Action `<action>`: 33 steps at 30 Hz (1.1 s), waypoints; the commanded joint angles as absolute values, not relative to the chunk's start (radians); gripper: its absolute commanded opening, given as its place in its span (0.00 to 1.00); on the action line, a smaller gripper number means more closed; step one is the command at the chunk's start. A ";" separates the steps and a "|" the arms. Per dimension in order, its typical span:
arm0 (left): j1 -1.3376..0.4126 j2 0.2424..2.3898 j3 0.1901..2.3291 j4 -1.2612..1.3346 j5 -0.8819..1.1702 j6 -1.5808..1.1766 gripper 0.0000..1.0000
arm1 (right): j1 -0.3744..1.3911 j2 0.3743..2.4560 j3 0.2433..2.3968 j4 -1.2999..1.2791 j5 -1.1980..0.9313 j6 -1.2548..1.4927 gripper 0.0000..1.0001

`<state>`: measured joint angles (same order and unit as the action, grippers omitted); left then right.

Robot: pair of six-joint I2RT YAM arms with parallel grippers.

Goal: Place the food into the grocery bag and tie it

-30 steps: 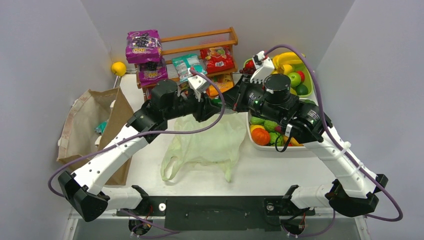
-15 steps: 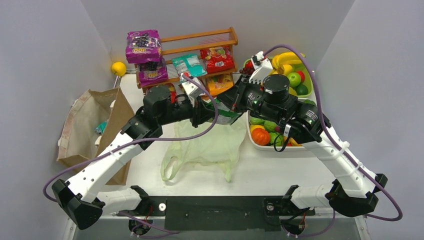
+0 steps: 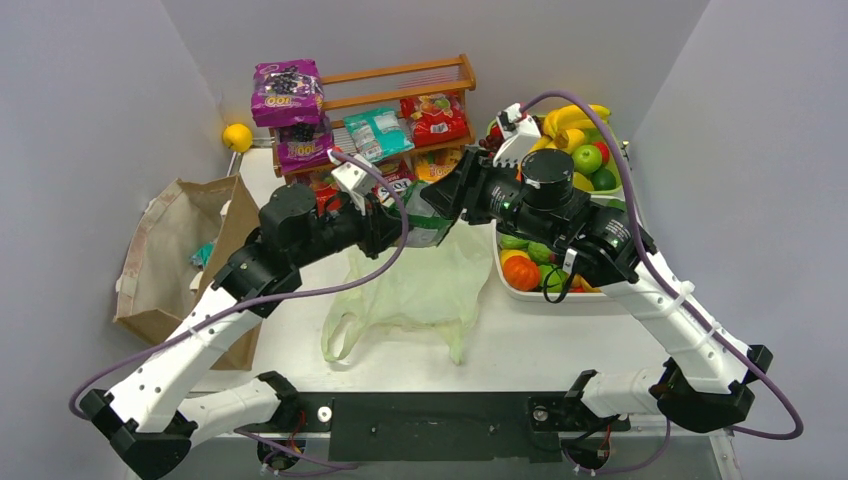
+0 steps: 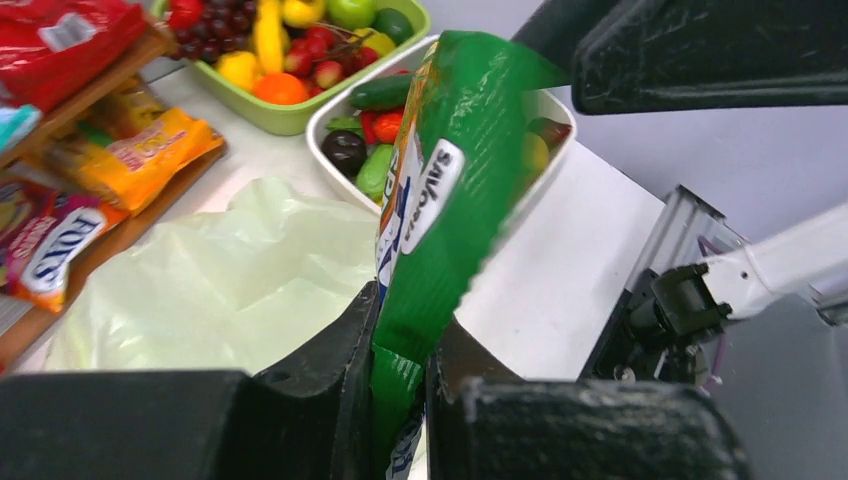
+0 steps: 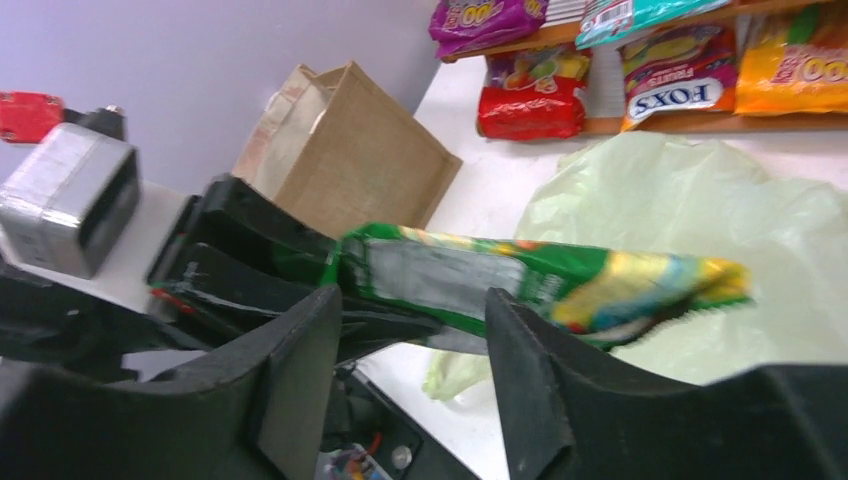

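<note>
A green snack packet (image 3: 425, 215) from the food hangs over the far edge of the pale green grocery bag (image 3: 420, 290), which lies flat and crumpled on the table. My left gripper (image 4: 400, 370) is shut on the packet's (image 4: 450, 190) lower end, and the bag (image 4: 220, 290) spreads out behind it. My right gripper (image 5: 410, 305) is open, its fingers standing apart on either side of the packet (image 5: 520, 275) without pinching it. In the top view the left gripper (image 3: 400, 222) and right gripper (image 3: 445, 195) face each other across the packet.
A wooden shelf (image 3: 400, 90) at the back holds more snack packets. At the right, a white tray (image 3: 520, 292) and a green bowl (image 3: 620, 170) hold toy fruit. A stiff brown paper bag (image 3: 180, 250) stands at the left, with a yellow ball (image 3: 237, 136) behind it.
My right gripper has opened and let go of the green packet. The left arm, shut on the packet, has drawn back to the left with it.
</note>
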<state>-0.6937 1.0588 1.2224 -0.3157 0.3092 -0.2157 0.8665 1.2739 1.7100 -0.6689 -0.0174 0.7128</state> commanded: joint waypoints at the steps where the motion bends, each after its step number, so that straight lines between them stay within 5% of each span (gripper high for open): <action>1: -0.690 0.983 1.260 -0.349 0.131 -0.254 0.00 | 0.867 1.259 1.706 -0.687 0.045 0.669 0.55; 7: -0.675 0.952 1.368 -0.554 -0.207 -0.241 0.00 | 0.865 1.221 1.664 -0.721 0.113 0.647 0.67; 20: -0.314 1.024 1.684 -0.876 -0.587 -0.159 0.00 | 0.865 1.201 1.584 -0.742 0.145 0.623 0.67; 33: 0.078 1.045 1.487 -0.753 -0.713 -0.209 0.00 | 0.864 1.183 1.515 -0.740 0.125 0.635 0.65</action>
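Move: Some 42 cm to the left of the left hand, about level with it fore-and-aft, is the mouth of the brown paper grocery bag, roughly 8 cm lower. The plastic bag lies flat on the table 36 cm below that hand, about 4 cm ahead and 2 cm right; the snack rack's middle is some 30 cm ahead, 4 cm left and 20 cm lower. For the right hand, the grocery bag's mouth is about 55 cm left, 1 cm back and 15 cm below. Swinging fast to the robot's left, the left hand carries the snack packet still pinched in its fingers about 37 cm towards the mouth of the grocery bag, arching up some 8 cm and sinking again late on while turning counter-clockwise about 90 degrees. The right hand, already partly open, spreads farther, eases right a little and sinks about 8 cm, rolling slightly. ##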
